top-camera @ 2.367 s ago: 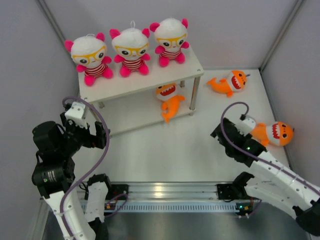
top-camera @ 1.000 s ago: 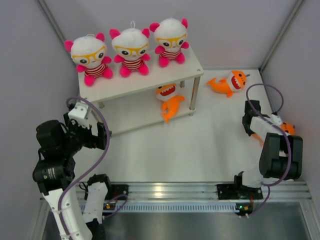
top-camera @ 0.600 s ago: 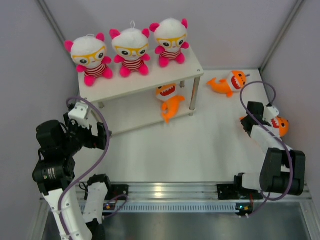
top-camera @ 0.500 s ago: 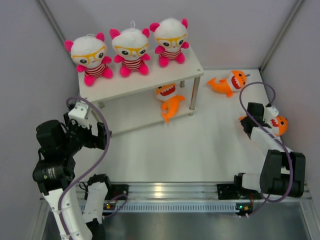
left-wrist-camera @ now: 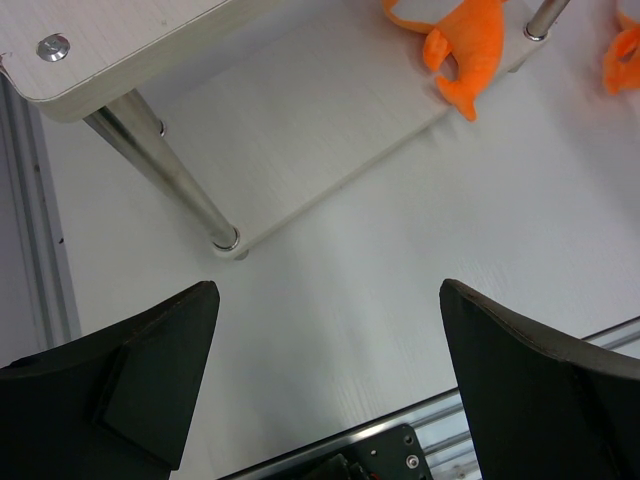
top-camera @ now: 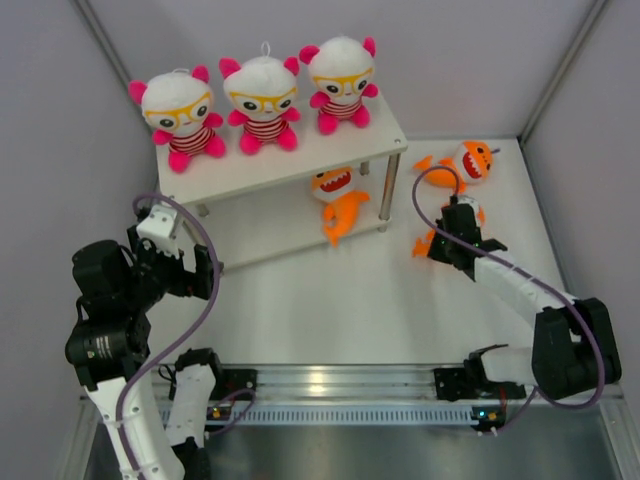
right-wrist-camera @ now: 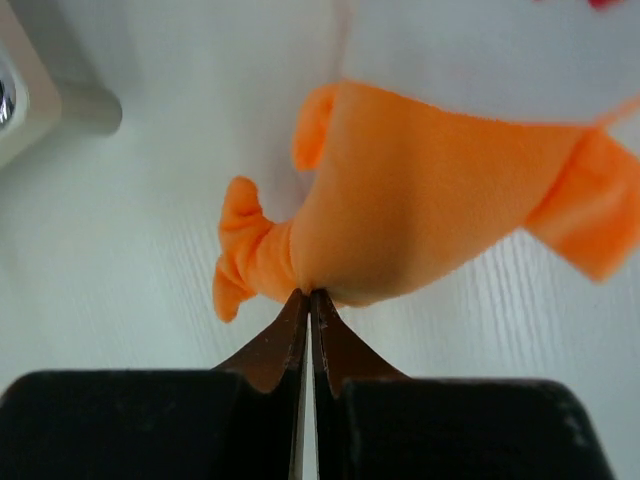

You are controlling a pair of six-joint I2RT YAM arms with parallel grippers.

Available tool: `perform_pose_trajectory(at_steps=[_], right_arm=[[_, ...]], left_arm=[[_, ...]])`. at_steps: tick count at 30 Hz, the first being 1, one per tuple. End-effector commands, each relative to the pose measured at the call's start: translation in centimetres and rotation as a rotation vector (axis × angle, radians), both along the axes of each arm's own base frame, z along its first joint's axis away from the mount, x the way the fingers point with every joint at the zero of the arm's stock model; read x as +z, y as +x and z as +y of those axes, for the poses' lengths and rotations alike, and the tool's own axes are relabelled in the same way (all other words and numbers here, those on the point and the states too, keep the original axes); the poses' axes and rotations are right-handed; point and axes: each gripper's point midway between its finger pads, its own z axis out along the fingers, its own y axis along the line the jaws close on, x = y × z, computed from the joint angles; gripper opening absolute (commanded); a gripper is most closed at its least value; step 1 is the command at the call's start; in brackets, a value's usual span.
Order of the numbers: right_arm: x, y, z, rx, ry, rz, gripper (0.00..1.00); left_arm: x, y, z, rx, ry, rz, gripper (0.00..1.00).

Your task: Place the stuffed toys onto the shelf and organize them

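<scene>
Three white-headed bears (top-camera: pixel 263 104) sit in a row on the top board of the white shelf (top-camera: pixel 375 134). One orange shark (top-camera: pixel 338 200) lies on the lower tier, also seen in the left wrist view (left-wrist-camera: pixel 465 40). A second shark (top-camera: pixel 462 161) lies on the table at the back right. My right gripper (top-camera: pixel 450 236) (right-wrist-camera: pixel 308 292) is shut on the fabric of a third shark (right-wrist-camera: pixel 430 220); from above its tail (top-camera: pixel 424 246) and part of its head show beside the wrist. My left gripper (top-camera: pixel 176 266) (left-wrist-camera: pixel 325 300) hangs open and empty, left of the shelf's front.
The shelf's metal legs (left-wrist-camera: pixel 165 170) (top-camera: pixel 386 205) stand on the white table. Grey walls close in the left, back and right. A metal rail (top-camera: pixel 330 380) runs along the near edge between the arm bases.
My right arm has swung from the table's right edge leftwards towards the shelf's right leg, carrying the shark with it. The left arm and the other toys have not moved.
</scene>
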Motion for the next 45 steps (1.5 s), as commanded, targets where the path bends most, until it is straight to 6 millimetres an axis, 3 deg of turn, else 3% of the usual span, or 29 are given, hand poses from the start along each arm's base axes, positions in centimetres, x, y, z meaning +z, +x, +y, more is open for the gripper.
perform_pose_trajectory(at_steps=[1, 5, 7, 9, 10, 11, 13, 21, 25, 32, 35, 36, 38, 39, 43, 45], right_arm=[[-1.2, -4.3, 2.3, 0.118, 0.028, 0.126, 0.0], [-3.0, -7.7, 2.4, 0.106, 0.02, 0.219, 0.0], [-2.4, -7.2, 1.2, 0.058, -0.027, 0.171, 0.0], [-1.6, -6.3, 0.5, 0.042, -0.065, 0.132, 0.16], [-1.3, -6.0, 0.4, 0.038, -0.075, 0.127, 0.37], [-0.8, -5.5, 0.5, 0.038, -0.081, 0.123, 0.45], [-1.2, -5.1, 0.2, 0.044, -0.116, 0.145, 0.53], [-3.6, -3.4, 0.7, 0.041, -0.129, 0.182, 0.62], [-2.8, -1.6, 1.5, 0.055, -0.1, 0.104, 0.63], [-2.4, -0.3, 1.4, 0.075, -0.135, 0.066, 0.64], [-1.5, -0.5, 1.6, 0.082, -0.117, 0.034, 0.65], [-0.2, -0.5, 1.5, 0.073, -0.109, -0.01, 0.66], [0.6, -0.9, 1.0, 0.054, -0.104, -0.046, 0.74], [2.0, -0.8, 1.0, 0.05, -0.095, -0.096, 0.77], [3.1, -0.8, 1.2, 0.076, -0.094, -0.138, 0.8], [2.4, -0.6, 1.3, 0.074, -0.098, -0.113, 0.8]], left_arm=[[0.5, 0.2, 0.0, -0.008, 0.011, -0.024, 0.98], [0.7, 0.3, -0.2, -0.022, 0.003, -0.023, 0.98], [0.8, 0.3, -0.3, -0.028, 0.001, -0.026, 0.98], [0.8, 0.2, -0.5, -0.034, -0.002, -0.027, 0.98], [0.8, 0.2, -0.5, -0.034, -0.003, -0.026, 0.98], [0.8, 0.2, -0.4, -0.033, -0.002, -0.027, 0.98], [1.0, 0.1, -0.4, -0.027, 0.003, -0.034, 0.98], [0.9, 0.1, -0.2, -0.016, 0.007, -0.032, 0.98], [0.8, 0.2, 0.0, -0.011, 0.017, -0.027, 0.98], [0.9, 0.3, 0.0, -0.012, 0.017, -0.028, 0.98], [1.0, 0.4, 0.1, -0.007, 0.017, -0.029, 0.98], [1.0, 0.3, 0.1, -0.006, 0.018, -0.03, 0.98], [1.0, 0.4, 0.1, -0.01, 0.016, -0.028, 0.98], [0.9, 0.4, 0.0, -0.016, 0.012, -0.024, 0.98], [1.1, 0.3, -0.2, -0.022, 0.006, -0.03, 0.98], [1.2, 0.3, -0.1, -0.017, 0.01, -0.033, 0.98]])
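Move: The right hand still pinches the orange shark toy near its tail, the toy's middle about 4 cm right, 2 cm ahead and 3 cm below. The shelf's near right leg is some 15 cm left and 5 cm ahead, and the far shark toy about 20 cm ahead and 8 cm right, low on the table. From the idle left hand, the pinched toy is about 55 cm right, 17 cm ahead and 29 cm down. The right hand pulls back about 7 cm, opens, letting go of the shark toy, eases forward, then rises 6 cm. ##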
